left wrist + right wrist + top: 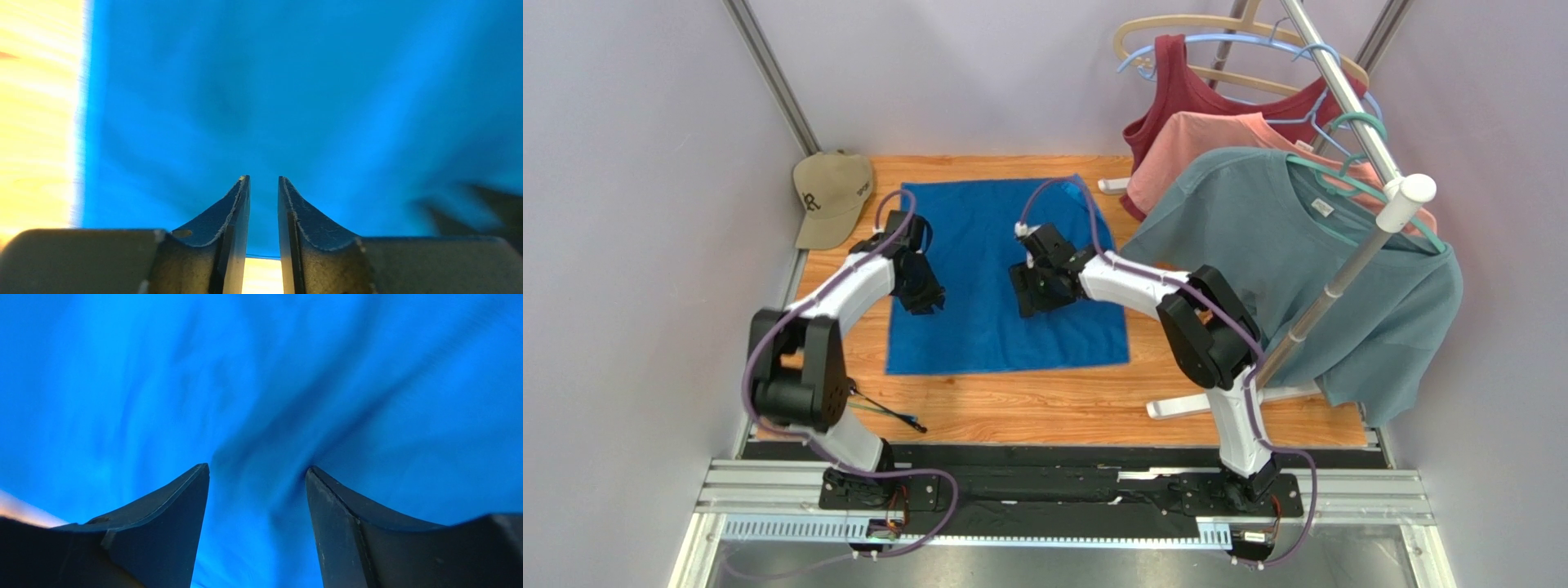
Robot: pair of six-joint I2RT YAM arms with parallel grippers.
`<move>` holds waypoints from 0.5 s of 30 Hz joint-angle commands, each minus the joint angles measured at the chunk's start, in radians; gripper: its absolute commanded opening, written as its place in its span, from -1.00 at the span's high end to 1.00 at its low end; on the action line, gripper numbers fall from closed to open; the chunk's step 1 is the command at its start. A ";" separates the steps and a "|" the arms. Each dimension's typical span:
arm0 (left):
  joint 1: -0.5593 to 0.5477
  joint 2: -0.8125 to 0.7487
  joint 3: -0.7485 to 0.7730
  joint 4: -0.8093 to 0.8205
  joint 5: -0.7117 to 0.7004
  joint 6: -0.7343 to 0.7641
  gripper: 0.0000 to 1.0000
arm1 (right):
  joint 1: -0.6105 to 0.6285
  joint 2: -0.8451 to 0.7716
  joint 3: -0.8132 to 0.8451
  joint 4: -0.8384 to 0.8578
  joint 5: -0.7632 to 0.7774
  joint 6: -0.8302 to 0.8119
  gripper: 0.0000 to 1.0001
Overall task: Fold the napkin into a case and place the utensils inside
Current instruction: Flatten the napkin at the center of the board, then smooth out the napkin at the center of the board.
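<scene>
The royal-blue napkin (pixel 995 325) lies spread flat on the wooden table (pixel 1075 410), not folded into a case. My left gripper (pixel 922 298) hangs low over its left part, near the left edge; in the left wrist view the left gripper (pixel 264 179) shows only a narrow gap between its jaws, with the napkin (pixel 276 92) below and nothing visibly pinched. My right gripper (pixel 1032 294) is over the napkin's middle. In the right wrist view the right gripper (pixel 258 468) stands wide open above the wrinkled napkin (pixel 276 373). The utensils (pixel 891 414), thin dark sticks, lie by the left arm's base.
A tan cap (pixel 830 196) sits at the table's far left corner. A clothes rack (pixel 1339 276) with a teal-grey T-shirt (pixel 1284 245) and two reddish tops stands at the right, its white foot (pixel 1185 404) on the table near the napkin's right corner.
</scene>
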 commanded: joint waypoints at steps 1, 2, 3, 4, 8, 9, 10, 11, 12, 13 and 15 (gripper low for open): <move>-0.010 -0.216 -0.035 0.142 -0.001 0.017 0.31 | 0.090 -0.107 -0.115 0.046 -0.223 0.086 -0.29; -0.010 -0.226 -0.031 0.171 0.016 0.030 0.29 | 0.085 -0.128 -0.109 0.045 -0.194 0.089 -0.29; -0.010 -0.211 -0.022 0.226 0.058 0.030 0.28 | 0.075 -0.154 -0.096 0.040 -0.166 0.086 -0.30; -0.010 -0.188 0.010 0.249 0.131 0.027 0.28 | 0.044 -0.162 -0.046 0.036 -0.132 0.075 -0.31; -0.022 0.016 0.155 0.239 0.227 -0.009 0.45 | -0.046 -0.087 0.170 0.022 0.154 -0.032 -0.35; -0.024 0.076 0.170 0.245 0.228 -0.022 0.46 | -0.065 -0.017 0.218 0.014 0.188 -0.038 -0.35; -0.027 0.104 0.188 0.254 0.240 -0.034 0.47 | -0.103 0.020 0.274 -0.012 0.208 -0.040 -0.34; -0.027 0.130 0.198 0.265 0.254 -0.058 0.47 | -0.123 0.061 0.392 -0.059 0.228 -0.032 -0.32; -0.028 0.185 0.211 0.259 0.262 -0.060 0.46 | -0.140 0.095 0.437 -0.078 0.222 -0.028 -0.28; -0.028 0.211 0.243 0.248 0.273 -0.065 0.46 | -0.169 0.153 0.476 -0.082 0.207 -0.032 -0.21; -0.028 0.274 0.268 0.212 0.267 -0.080 0.47 | -0.188 0.192 0.526 -0.058 0.170 -0.048 -0.15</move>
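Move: The napkin lies spread under both my hands: its middle is about 4 cm ahead and 3 cm left of my right hand, which is down on the cloth, and the far right corner is some 22 cm ahead and 9 cm right of it. From my left hand, hovering about 3 cm up, the middle is some 4 cm ahead and 12 cm right; the utensils lie 19 cm back and 8 cm left, the cap 18 cm ahead and 19 cm left. With my right fingers already down on the napkin and still parted, I drag it back about 7 cm and a little left. Then I lift off and swing that hand forward and up towards the far edge, tipping the fingers outward. Meanwhile my left hand, fingers nearly shut, hops up about 9 cm and travels forward and right over the cloth, sinking again towards its far part. ##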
